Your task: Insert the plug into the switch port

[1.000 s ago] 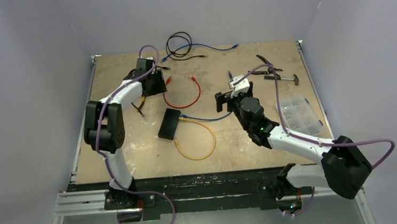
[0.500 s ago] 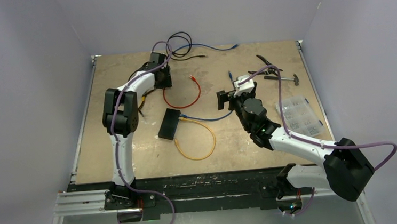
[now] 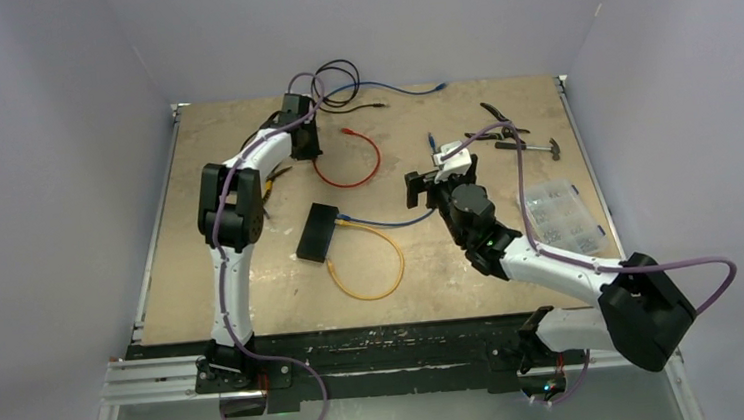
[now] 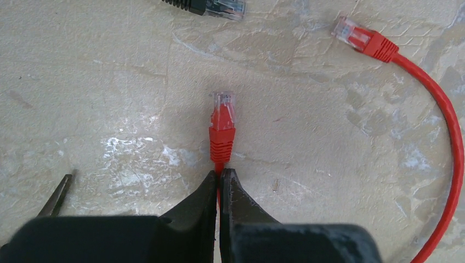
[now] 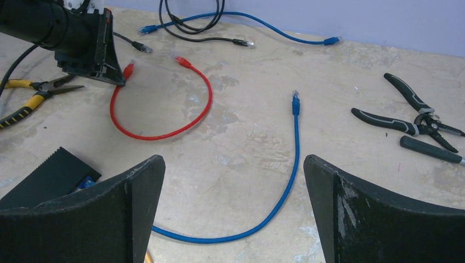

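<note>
My left gripper (image 4: 220, 173) is shut on the red cable just behind its red plug (image 4: 223, 113), which sticks out past the fingertips, low over the table. The cable's other plug (image 4: 359, 37) lies on the table to the right. From above, the left gripper (image 3: 305, 151) is at the back left and the red cable (image 3: 370, 170) loops beside it. The switch (image 3: 318, 232), a flat black box, lies mid-table with a blue cable (image 3: 389, 223) and a yellow cable (image 3: 367, 263) running from its edge. My right gripper (image 5: 233, 164) hangs open over the blue cable (image 5: 295, 143), holding nothing.
Yellow-handled pliers (image 3: 271, 183) lie near the left arm. Black-handled pliers and tools (image 5: 411, 118) sit at the back right, with a clear parts box (image 3: 559, 217) in front of them. A black cable coil (image 3: 336, 77) and another blue cable (image 3: 394, 88) lie along the back edge.
The left gripper has closed onto the red cable behind its plug after reaching toward the back. The red loop has shifted slightly backward. The right arm has barely moved.
</note>
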Robot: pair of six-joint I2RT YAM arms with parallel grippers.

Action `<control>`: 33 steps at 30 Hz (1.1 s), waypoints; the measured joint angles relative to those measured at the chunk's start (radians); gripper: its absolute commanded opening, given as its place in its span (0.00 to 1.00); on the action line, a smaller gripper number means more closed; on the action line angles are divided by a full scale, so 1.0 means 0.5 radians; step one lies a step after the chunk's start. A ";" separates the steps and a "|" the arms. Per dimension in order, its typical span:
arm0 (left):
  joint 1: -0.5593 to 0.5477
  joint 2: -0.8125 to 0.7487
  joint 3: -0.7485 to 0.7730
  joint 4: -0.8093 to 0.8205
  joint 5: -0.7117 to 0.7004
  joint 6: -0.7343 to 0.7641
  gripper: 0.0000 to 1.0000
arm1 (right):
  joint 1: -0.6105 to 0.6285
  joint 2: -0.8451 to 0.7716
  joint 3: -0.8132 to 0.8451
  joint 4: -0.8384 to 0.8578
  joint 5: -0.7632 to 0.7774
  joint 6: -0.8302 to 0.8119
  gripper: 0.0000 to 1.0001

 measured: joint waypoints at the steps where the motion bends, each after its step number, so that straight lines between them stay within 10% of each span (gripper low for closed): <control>1: 0.002 0.000 0.001 -0.002 0.010 -0.003 0.00 | 0.000 0.008 0.001 0.000 0.000 -0.002 0.99; 33: 0.001 -0.970 -0.963 0.186 0.580 -0.385 0.00 | 0.000 0.119 0.098 -0.018 -0.027 -0.010 0.99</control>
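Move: My left hand already pinches the red cable just behind its plug, low over the table. The switch lies about 18 cm back and straight in line with the hand, at nearly the same height. The red cable's other plug is some 6 cm ahead and 6 cm to the right; the yellow-handled pliers are roughly 6 cm back and 8 cm to the left. From my right hand the switch is about 2 cm ahead, 21 cm to the left and 18 cm below. Keeping the red cable pinched behind its boot, I ease my left hand a couple of centimetres right, then lift it about 8 cm while drawing back towards the switch, some 10 cm in all and still going. On the way I roll the wrist roughly 20 degrees so the fingertips swing to the right. ##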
